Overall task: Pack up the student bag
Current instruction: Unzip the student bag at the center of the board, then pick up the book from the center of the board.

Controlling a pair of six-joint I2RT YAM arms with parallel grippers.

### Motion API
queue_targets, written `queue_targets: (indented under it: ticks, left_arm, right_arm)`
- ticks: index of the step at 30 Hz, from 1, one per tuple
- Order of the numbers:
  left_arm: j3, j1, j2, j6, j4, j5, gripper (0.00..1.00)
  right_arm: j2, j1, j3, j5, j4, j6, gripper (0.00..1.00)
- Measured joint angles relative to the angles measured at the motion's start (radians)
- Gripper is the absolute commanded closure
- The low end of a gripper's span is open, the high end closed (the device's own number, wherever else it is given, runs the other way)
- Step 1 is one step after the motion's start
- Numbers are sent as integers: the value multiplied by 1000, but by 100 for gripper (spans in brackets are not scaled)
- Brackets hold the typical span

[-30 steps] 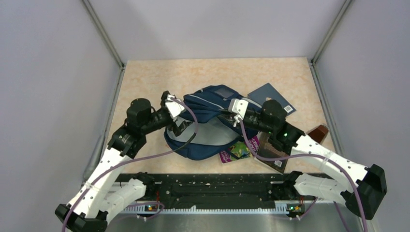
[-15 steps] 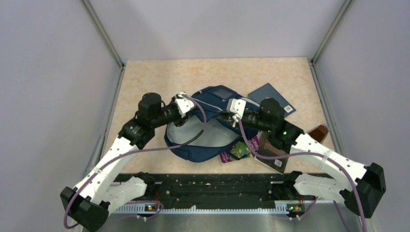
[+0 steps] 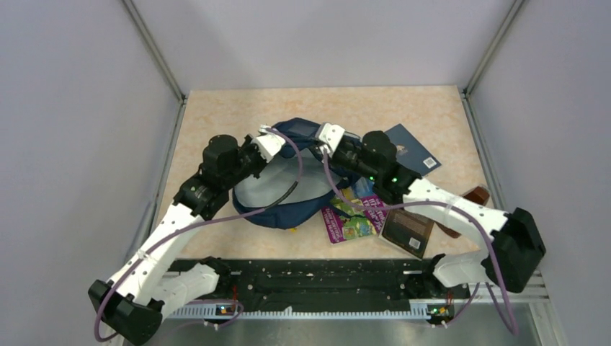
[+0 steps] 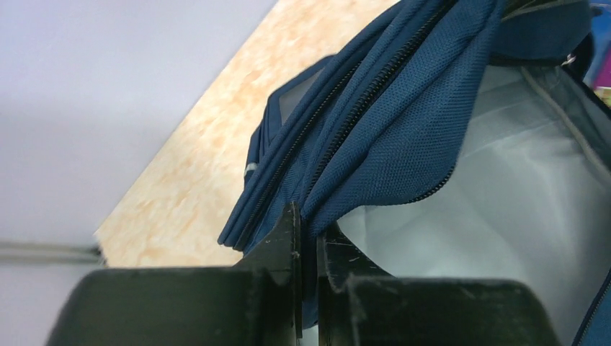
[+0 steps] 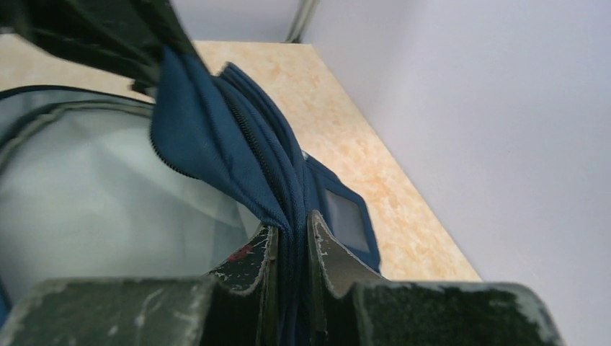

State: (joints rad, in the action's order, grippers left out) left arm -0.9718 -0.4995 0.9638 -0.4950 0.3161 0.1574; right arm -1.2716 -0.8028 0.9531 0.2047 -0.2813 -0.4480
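Observation:
The student bag [image 3: 290, 218] is a navy-blue backpack lying in the middle of the table. Its mouth is held open and shows the light grey lining [image 3: 274, 189]. My left gripper [image 3: 279, 142] is shut on the bag's upper zipper rim at the left. In the left wrist view the blue fabric [image 4: 403, 130] is pinched between the gripper's [image 4: 308, 220] black fingers. My right gripper [image 3: 318, 140] is shut on the same rim a little to the right, and folds of the navy fabric [image 5: 209, 137] run down between its [image 5: 292, 227] fingers. A grey panel [image 5: 347, 218] shows on the bag's back part.
A purple and green book [image 3: 353, 216] lies just right of the bag. A brown book [image 3: 408, 229] lies beside it near the front edge. A dark blue book [image 3: 412, 148] is behind my right arm, and a brown object [image 3: 475, 195] lies at the far right.
My left gripper has moved in from the bag's left side and shut on its rim. Both arms have shifted toward the back, opening the mouth wider and uncovering more of the purple and green book.

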Motion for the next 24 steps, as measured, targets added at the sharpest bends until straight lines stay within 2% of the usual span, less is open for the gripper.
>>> queue_targets:
  ticks: [2,3,6,8,11,12,16,19,24]
  left_arm:
    - [-17,2,-4,5,11,-52,100]
    - [-30,3,-4,11,26,-77,100]
    - [-64,6,-4,43,68,-134,100]
    - [-97,6,1,82,121,-183,100]
    - [-165,6,35,152,182,-243,100]
    - [-185,4,51,177,190,-261,100]
    - [-214,0,92,284,214,-326,100]
    - [-212,2,104,351,228,-358,100]
    - [-185,10,103,421,216,-381,100]
  right_arm:
    - [-79,8,55,-20,-36,16,97]
    - [-112,9,79,-26,-48,27,86]
    - [-217,23,162,-40,-71,77,45]
    - [-272,27,220,-93,-63,115,31]
    - [-317,42,294,-187,-23,187,17]
    - [-319,43,306,-225,-3,210,4]
    - [-294,55,320,-380,129,309,1]
    - [-217,69,294,-488,259,396,1]
    - [87,85,143,-641,456,573,1]
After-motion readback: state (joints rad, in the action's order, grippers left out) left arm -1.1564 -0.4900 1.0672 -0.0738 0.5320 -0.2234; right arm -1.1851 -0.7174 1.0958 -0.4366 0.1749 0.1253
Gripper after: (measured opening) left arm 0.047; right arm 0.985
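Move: Both hands already pinch the opened flap of the student bag, the right about 6 cm to the right of the left. The bag's middle lies some 7 cm back and 2 cm right of the left hand, and about 7 cm back and 4 cm left of the right hand, roughly 18 cm below both. From the right hand, the purple book is about 21 cm back and 14 cm right, the landscape book 10 cm back and 15 cm right, both near 28 cm down. Right hand goes 10 cm forward, releases the flap, swings right and back; left keeps pinching, shifting 5 cm left. ##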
